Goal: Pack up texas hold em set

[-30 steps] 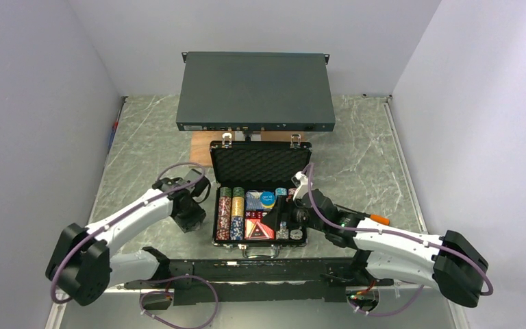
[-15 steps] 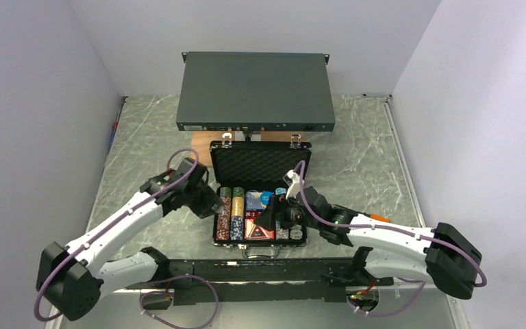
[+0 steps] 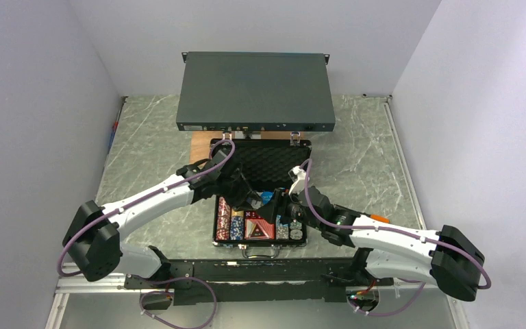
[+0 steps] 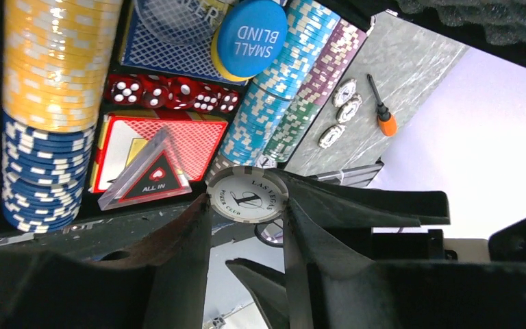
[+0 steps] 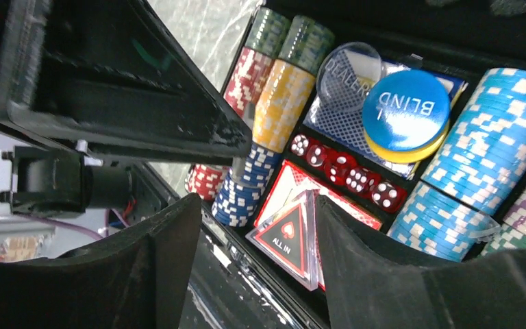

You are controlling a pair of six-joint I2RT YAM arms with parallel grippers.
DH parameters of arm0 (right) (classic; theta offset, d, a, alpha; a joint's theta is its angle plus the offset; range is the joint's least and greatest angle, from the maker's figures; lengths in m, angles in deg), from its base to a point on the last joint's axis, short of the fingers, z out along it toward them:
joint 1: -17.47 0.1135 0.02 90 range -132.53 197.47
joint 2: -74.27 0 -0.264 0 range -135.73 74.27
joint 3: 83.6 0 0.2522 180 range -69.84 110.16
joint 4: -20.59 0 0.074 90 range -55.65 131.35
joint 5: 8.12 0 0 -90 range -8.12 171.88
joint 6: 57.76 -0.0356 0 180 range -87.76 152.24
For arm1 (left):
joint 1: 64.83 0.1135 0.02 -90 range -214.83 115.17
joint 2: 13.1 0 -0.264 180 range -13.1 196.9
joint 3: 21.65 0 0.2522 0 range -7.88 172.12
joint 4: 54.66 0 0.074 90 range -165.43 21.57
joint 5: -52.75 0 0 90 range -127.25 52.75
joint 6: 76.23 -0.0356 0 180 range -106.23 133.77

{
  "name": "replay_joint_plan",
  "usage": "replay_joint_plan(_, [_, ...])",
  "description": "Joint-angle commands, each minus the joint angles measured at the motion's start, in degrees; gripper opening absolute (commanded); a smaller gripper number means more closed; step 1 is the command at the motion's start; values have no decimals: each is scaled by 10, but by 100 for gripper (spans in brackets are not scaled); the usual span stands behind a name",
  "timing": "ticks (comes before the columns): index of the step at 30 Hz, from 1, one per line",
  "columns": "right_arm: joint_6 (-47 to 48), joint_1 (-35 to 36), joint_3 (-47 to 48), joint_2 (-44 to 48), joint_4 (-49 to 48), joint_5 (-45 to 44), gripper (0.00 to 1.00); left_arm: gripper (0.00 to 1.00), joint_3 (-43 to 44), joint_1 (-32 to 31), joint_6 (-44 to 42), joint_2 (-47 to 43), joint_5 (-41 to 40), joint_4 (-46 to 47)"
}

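The texas hold em set's black case (image 3: 271,156) lies open with its foam lid back. Its tray holds chip rows (image 4: 55,62), red dice (image 4: 171,92), a red card deck (image 4: 202,137) and a blue SMALL BLIND disc (image 4: 252,38). My left gripper (image 4: 246,197) hangs over the tray's left half (image 3: 245,196), shut on a white and grey Las Vegas chip (image 4: 248,194). My right gripper (image 5: 257,212) is open at the tray's front right (image 3: 287,214). The clear ALL IN triangle (image 5: 289,240) lies on the red card deck, below its fingers.
A large dark grey rack box (image 3: 255,91) stands behind the case. Three loose chips (image 4: 342,113) and an orange-handled screwdriver (image 4: 382,118) lie on the marble table to the right of the case. The left gripper's black finger (image 5: 109,89) hangs close above the right gripper.
The left arm has swung right, from beside the case to over its tray, carrying the chip. The right gripper's fingers have narrowed above the tray.
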Motion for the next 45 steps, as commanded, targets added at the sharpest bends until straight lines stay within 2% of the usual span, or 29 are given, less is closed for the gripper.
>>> replay_joint_plan(1, [-19, 2, 11, 27, -17, -74, 60, 32, 28, -12, 18, 15, 24, 36])
replay_joint_plan(7, [-44, 3, -5, 44, -25, -108, 51, 31, 24, -23, 31, 21, 23, 46])
replay_joint_plan(22, [-57, 2, -5, 9, -61, -71, 39, 31, 7, -31, 39, -6, 7, 42])
replay_joint_plan(29, [-56, 2, -8, -1, -74, -62, 25, 34, -14, -35, 39, -24, 8, 53])
replay_joint_plan(35, [-58, 4, -6, -8, -69, -55, 0, 40, -34, -38, 36, -42, 4, 65])
replay_joint_plan(37, [-59, 3, 0, -5, -48, -62, 0, 43, -45, -38, 35, -50, 6, 72])
replay_joint_plan(41, [-47, 4, 12, 29, 46, -88, 0, 55, -63, -38, 8, -74, -25, 62])
replay_joint_plan(43, [-63, 3, 24, 61, 134, -113, 0, 61, -61, -38, -19, -98, -65, 35])
replay_joint_plan(45, [-91, 3, 57, 73, 291, -130, 0, 66, -55, -38, -58, -125, -105, 6])
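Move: The left gripper already holds the white chip between its fingertips, above the open case. The open right fingertips are its goal, about 2 cm back and 2 cm to the right, level with the left hand. From the right hand, the chip is about 2 cm ahead and 2 cm left, at its height. Some 8-9 cm below the right hand are the small blind button, 6 cm ahead and 1 cm right; the blue chip roll, 1 cm ahead and 5 cm right; and the red cards, 4 cm back and 1 cm left. Ease the left gripper about 2 cm right and hold the chip out, while the right rises and reaches forward some 2 cm each, turning about 10 degrees clockwise. Shut the right fingers onto the chip's faces, then open the left to let go and shift it a little left, drawing the right gripper off to the right and down, about 2.5 cm. ##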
